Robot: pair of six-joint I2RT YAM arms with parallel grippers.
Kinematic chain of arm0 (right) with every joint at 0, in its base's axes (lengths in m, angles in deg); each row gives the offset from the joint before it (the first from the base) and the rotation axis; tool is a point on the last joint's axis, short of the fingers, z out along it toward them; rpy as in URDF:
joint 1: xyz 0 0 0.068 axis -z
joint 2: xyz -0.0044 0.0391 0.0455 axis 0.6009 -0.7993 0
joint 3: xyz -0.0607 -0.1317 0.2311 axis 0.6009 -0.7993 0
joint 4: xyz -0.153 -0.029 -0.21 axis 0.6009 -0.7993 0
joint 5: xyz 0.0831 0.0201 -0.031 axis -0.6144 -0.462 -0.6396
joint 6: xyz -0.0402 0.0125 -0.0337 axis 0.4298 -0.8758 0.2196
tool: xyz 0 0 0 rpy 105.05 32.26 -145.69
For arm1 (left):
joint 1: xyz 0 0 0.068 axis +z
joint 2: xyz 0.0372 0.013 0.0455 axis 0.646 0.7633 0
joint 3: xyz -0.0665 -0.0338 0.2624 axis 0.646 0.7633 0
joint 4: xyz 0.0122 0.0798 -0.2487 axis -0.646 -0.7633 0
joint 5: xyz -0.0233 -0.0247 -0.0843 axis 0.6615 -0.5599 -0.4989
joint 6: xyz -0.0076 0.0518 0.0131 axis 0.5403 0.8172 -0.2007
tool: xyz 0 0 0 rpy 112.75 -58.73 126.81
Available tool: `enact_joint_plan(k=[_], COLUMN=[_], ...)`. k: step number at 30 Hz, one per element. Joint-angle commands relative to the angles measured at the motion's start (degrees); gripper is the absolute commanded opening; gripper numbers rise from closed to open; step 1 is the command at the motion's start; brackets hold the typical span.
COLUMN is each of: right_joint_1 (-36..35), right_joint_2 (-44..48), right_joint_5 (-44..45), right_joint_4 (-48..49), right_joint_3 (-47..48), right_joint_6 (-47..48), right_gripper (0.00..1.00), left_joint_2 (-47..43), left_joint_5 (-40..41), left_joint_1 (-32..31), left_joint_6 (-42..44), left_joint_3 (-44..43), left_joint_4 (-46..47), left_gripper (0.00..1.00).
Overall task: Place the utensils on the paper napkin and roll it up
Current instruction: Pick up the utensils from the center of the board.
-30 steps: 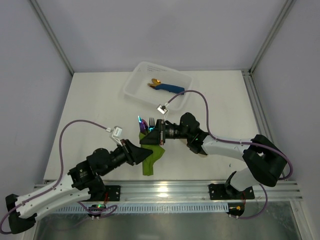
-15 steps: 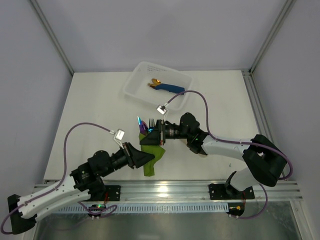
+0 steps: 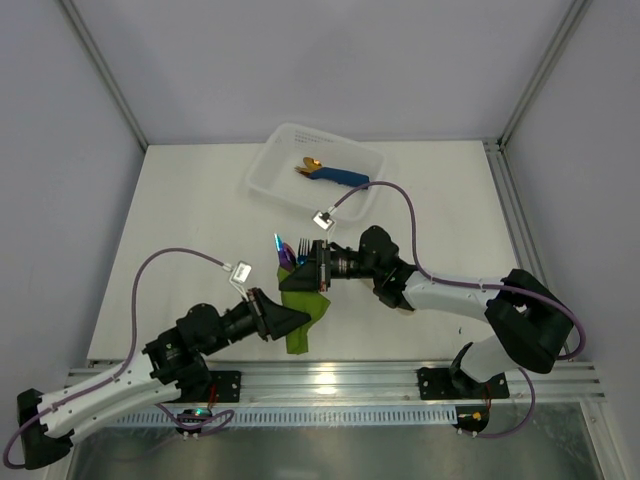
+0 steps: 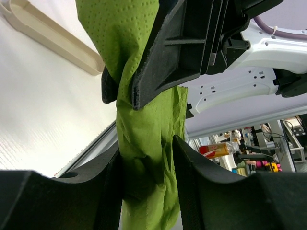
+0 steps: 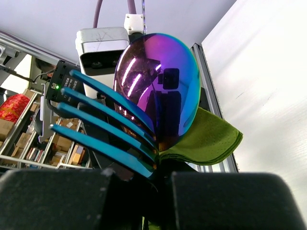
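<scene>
My right gripper (image 3: 312,268) is shut on the utensils (image 3: 286,249) and the upper part of the olive-green paper napkin (image 3: 298,335), holding the bundle above the table. In the right wrist view a rainbow spoon (image 5: 163,81) and blue fork tines (image 5: 103,122) stick up out of the jaws, with the folded napkin (image 5: 208,141) beside them. My left gripper (image 3: 303,318) straddles the napkin's hanging lower part. In the left wrist view its fingers (image 4: 192,167) stand a narrow gap apart, with the crumpled napkin (image 4: 146,143) loosely between them.
A white tray (image 3: 272,160) at the back holds a blue rolled napkin with gold cutlery (image 3: 335,177). A beige oblong piece (image 4: 53,40) lies on the table in the left wrist view. The metal rail (image 3: 330,378) runs along the near edge.
My left gripper has slid slightly down and to the front along the napkin toward its lower end. The right gripper and the bundle have stayed in place.
</scene>
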Motion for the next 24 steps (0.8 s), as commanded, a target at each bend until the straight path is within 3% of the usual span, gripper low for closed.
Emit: enact_joint_plan(k=[1, 12, 17, 18, 24], right_joint_1=[-0.16, -0.08, -0.08, -0.08, -0.08], right_joint_2=[0.49, 0.31, 0.31, 0.31, 0.4], right_joint_5=[0.26, 0.7, 0.35, 0.35, -0.7], right_joint_4=[4.75, 4.49, 4.32, 4.23, 3.26], right_joint_3=[1.48, 2.01, 2.18, 2.18, 2.71], right_joint_6=[-0.38, -0.47, -0.56, -0.47, 0.23], right_gripper=[0.04, 0.04, 0.04, 0.04, 0.04], left_joint_2=[-0.05, 3.82, 3.29, 3.55, 4.78], left_joint_5=[-2.3, -2.92, -2.13, -1.95, -1.07], left_joint_1=[0.18, -1.14, -1.23, -1.14, -1.23], left_joint_6=[-1.39, -1.57, -1.57, -1.48, -1.13], left_joint_3=[0.68, 0.68, 0.42, 0.15, -0.72], left_joint_4=[3.17, 5.55, 4.41, 3.71, 2.82], left_gripper=[0.43, 0.36, 0.2, 0.13, 0.01])
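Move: The rolled green napkin's tail runs back from the right gripper, between the left hand's open fingers, about 1 cm to the right and 1 cm below the left hand point. The right gripper's fingertips, clamping the bundle, are some 8 cm ahead of the left hand, with the spoon head some 13 cm ahead. The tan tray lies about 22 cm right, 6 cm ahead and 20 cm below. From the right hand, the tail is about 8 cm back, roughly level sideways and 2 cm lower. The left fingers close on the napkin's tail and pinch it just behind the right gripper. First the left hand sinks a little over 1 cm and eases about 1 cm to its right, deeper over the tail, with hardly any wrist turn; then it stays there as the fingers shut from nearly half open. The right hand holds still, keeping its grip on the wrapped utensils. ##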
